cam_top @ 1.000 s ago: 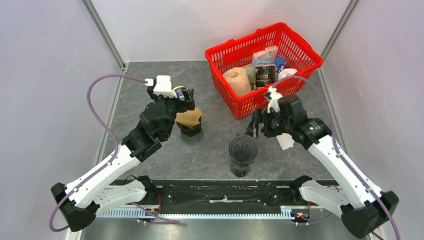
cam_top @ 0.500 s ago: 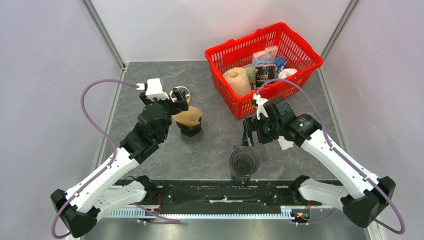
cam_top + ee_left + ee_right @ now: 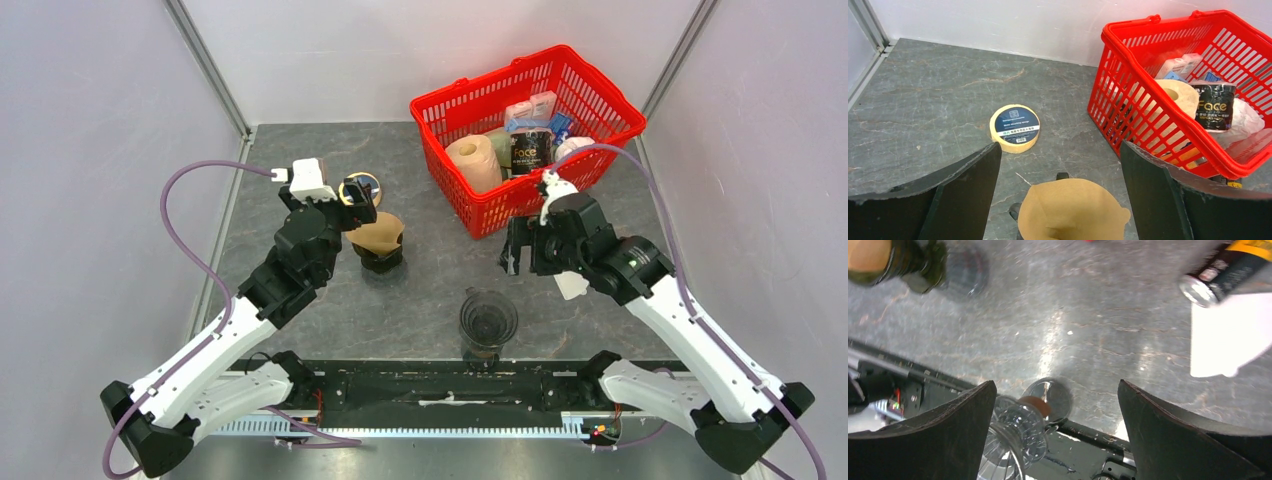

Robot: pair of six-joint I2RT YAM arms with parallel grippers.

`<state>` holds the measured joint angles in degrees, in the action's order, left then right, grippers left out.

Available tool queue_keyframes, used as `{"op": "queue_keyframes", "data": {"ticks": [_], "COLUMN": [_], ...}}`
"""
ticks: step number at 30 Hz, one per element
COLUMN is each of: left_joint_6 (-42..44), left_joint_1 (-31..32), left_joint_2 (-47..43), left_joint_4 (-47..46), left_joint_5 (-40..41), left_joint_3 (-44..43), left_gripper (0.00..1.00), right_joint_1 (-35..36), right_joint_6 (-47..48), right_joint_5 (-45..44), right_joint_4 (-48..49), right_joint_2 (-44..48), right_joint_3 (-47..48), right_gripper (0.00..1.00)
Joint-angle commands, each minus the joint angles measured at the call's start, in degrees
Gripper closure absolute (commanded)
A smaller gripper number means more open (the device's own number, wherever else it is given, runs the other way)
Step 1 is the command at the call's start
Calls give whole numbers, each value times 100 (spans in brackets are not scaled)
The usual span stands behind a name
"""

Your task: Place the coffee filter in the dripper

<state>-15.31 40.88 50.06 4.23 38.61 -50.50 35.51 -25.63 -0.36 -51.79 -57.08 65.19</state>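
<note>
A tan paper coffee filter (image 3: 378, 234) stands open as a cone in the black dripper (image 3: 381, 260) left of centre. In the left wrist view the filter (image 3: 1070, 210) lies low between my fingers with a clear gap on each side. My left gripper (image 3: 356, 205) (image 3: 1059, 147) is open, just behind and above the filter, touching nothing. My right gripper (image 3: 512, 252) (image 3: 1056, 384) is open and empty over bare table right of centre. The dripper (image 3: 913, 265) shows blurred at the right wrist view's top left.
A clear ribbed glass vessel (image 3: 487, 320) (image 3: 1020, 432) with a brown collar stands near the front rail. A red basket (image 3: 590, 95) (image 3: 1128, 100) of groceries fills the back right. A tape roll (image 3: 365, 186) (image 3: 1014, 127) lies behind the dripper. A white packet (image 3: 570, 283) (image 3: 1220, 337) lies under the right arm.
My left gripper has drawn back a little from the filter, which stays in the dripper. My right arm dipped toward the glass vessel, then lifted away to the right.
</note>
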Motion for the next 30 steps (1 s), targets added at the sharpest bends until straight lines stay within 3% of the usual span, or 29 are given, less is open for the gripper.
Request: {"op": "queue_keyframes", "data": {"ticks": [1,8,15,17,22,24,30], "left_joint_6": [-285,-336,-349,-332,-272,-245,-195], "left_joint_1": [-31,-32,-35,-31,-33,-32,-32], "left_joint_2": [-86,-7,130,149,174,205,210], "left_joint_4": [-124,-32,66,78,60,57,49], "left_joint_5": [-277,-484,-788,-810,-742,-724,-715], "left_joint_3": [7,-76,-156,-162,-145,-153,-136], "left_gripper": [5,5,6,5,5,5,6], "right_joint_1": [-52,-141,-141,-141,-146,-143,-137], "right_joint_6": [-813,-2662,-3709,-4049,-4343,-4326,-4398], "right_joint_5": [-1403,-1467,-1197,-1049,-113,365,1619], "right_joint_4": [-512,-2230,-2486,-2452,-1674,-1067,775], "right_joint_2": [448,1353,2255,2465,2665,2497,1772], "right_joint_3": [322,-90,-1268,-1621,-2603,-3007,-3905], "right_gripper": [1,1,1,6,20,31,46]}}
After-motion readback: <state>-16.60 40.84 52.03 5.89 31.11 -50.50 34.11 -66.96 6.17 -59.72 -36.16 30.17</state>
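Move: The glass jug with a ribbed glass on top stands about 12 cm back and 8 cm to the left of the right hand, some 17 cm below. From the right hand, the white filter sheet lies about 10 cm right and 1 cm ahead; the dripper with its brown filter is roughly 27 cm left and 5 cm ahead. From the left hand, the jug is about 22 cm right, 18 cm back and 26 cm below. Right hand sinks 15 cm and back 12 towards the jug, tipping down, partly closing; left hand eases right. ##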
